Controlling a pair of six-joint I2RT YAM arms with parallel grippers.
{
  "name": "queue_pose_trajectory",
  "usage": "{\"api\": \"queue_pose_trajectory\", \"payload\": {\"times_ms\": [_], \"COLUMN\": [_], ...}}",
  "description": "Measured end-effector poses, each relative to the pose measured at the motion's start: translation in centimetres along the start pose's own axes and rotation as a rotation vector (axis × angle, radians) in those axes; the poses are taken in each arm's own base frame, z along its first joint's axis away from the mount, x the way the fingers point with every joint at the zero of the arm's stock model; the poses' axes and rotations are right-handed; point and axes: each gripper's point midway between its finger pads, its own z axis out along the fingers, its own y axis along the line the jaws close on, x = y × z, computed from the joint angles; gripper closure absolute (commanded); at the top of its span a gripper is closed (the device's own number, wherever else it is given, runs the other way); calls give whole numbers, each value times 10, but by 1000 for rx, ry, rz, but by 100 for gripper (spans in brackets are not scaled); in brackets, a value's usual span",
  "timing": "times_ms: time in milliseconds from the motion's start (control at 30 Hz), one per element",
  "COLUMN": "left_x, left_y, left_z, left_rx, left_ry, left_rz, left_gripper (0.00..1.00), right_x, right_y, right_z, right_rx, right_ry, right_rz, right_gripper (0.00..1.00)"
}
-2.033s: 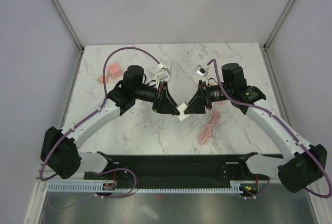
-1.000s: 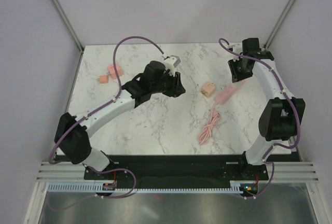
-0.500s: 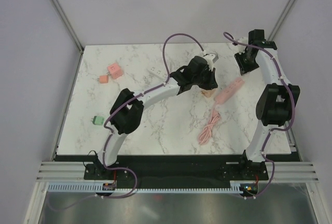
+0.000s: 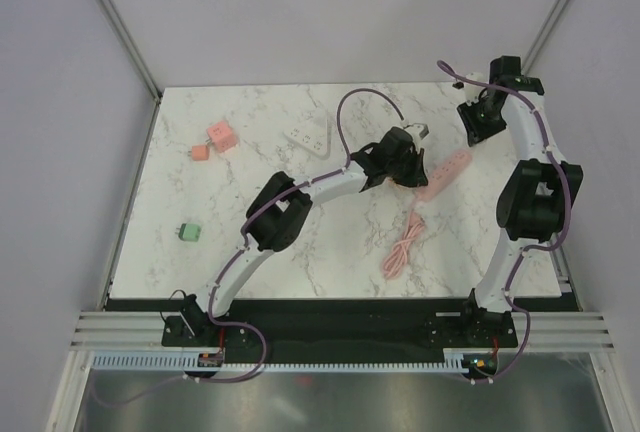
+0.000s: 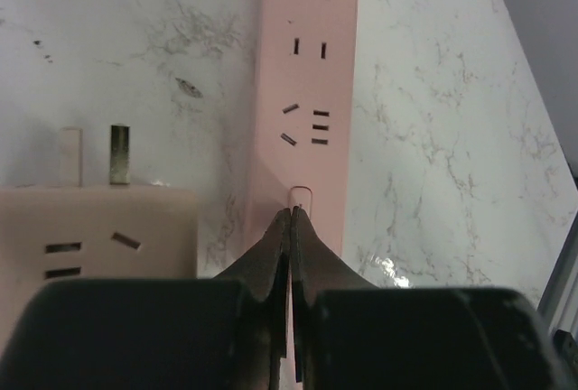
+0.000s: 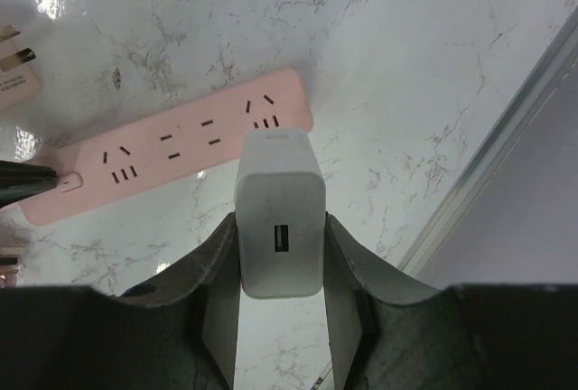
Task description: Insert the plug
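A pink power strip lies at an angle on the marble at the right, sockets facing up. My left gripper is shut with nothing between its fingers. Its tips rest on the strip's near end, by the switch. My right gripper is shut on a white plug, a charger block with a USB port facing the camera. It hangs just above the strip's far end. The plug's prongs are hidden.
A beige adapter with two prongs lies just left of the left gripper. The strip's pink cable is coiled in front. A white triangular adapter, a pink cube and a green piece lie to the left.
The left arm has stretched right to the strip's near end and its jaws have shut. The right arm has moved a long way toward the strip's far end, still holding the plug.
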Motion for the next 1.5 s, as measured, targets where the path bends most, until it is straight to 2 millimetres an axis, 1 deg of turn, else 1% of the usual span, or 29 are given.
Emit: {"api": "queue_pose_trajectory", "payload": {"times_ms": [33,100,233,367,433,533,633,800,1000,1500], "left_x": [8,11,11,12,12,12,12,10,10,10], "left_y": [1,-4,-10,-8,-8,-8,-8,-8,-8,-8], "left_z": [5,9,11,14,15,16,16,18,18,18], "left_rx": [-1,16,24,21,20,19,19,19,17,11], "left_ry": [13,11,10,7,5,4,0,-7,-8,-12], "left_rz": [-4,-2,4,3,3,4,5,8,12,15], "left_gripper": [97,97,97,97,97,98,98,98,98,98], "right_x": [1,2,4,8,15,28,38,42,44,33], "right_y": [-1,-2,-1,5,10,14,7,-5,-5,-9], "right_z": [0,0,4,12,19,25,26,26,36,42], "right_rx": [-7,-20,-47,-89,-118,-163,-183,-183,-214,-220], "right_ry": [-4,-11,-16,-12,-2,8,4,-18,-34,-103], "right_rz": [0,-9,-29,-51,-67,-77,-82,-108,-145,-224], "right_gripper": [100,100,100,100,100,100,100,100,100,100]}}
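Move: The power strip's far socket, where the plug held in the right hand is headed, lies about 5 cm left of that hand, 3 cm ahead and 10 below. The left hand's shut tips hover by the strip's near-end switch, 1 cm to their right and 2 below; the far socket is some 10 cm ahead and 11 right. From the left hand, the beige block stands 5 cm ahead and 7 left, the coiled cord 12 back and 8 left. The white plug, still gripped, is lowered about 5 cm towards the strip's far socket, drifting back and then forward again and some 2 cm right, while the right wrist turns roughly 15 degrees counter-clockwise to square it with the strip. The left hand's closed tips settle about 1 cm down and 2 cm right onto the strip's near end, then hold there. ##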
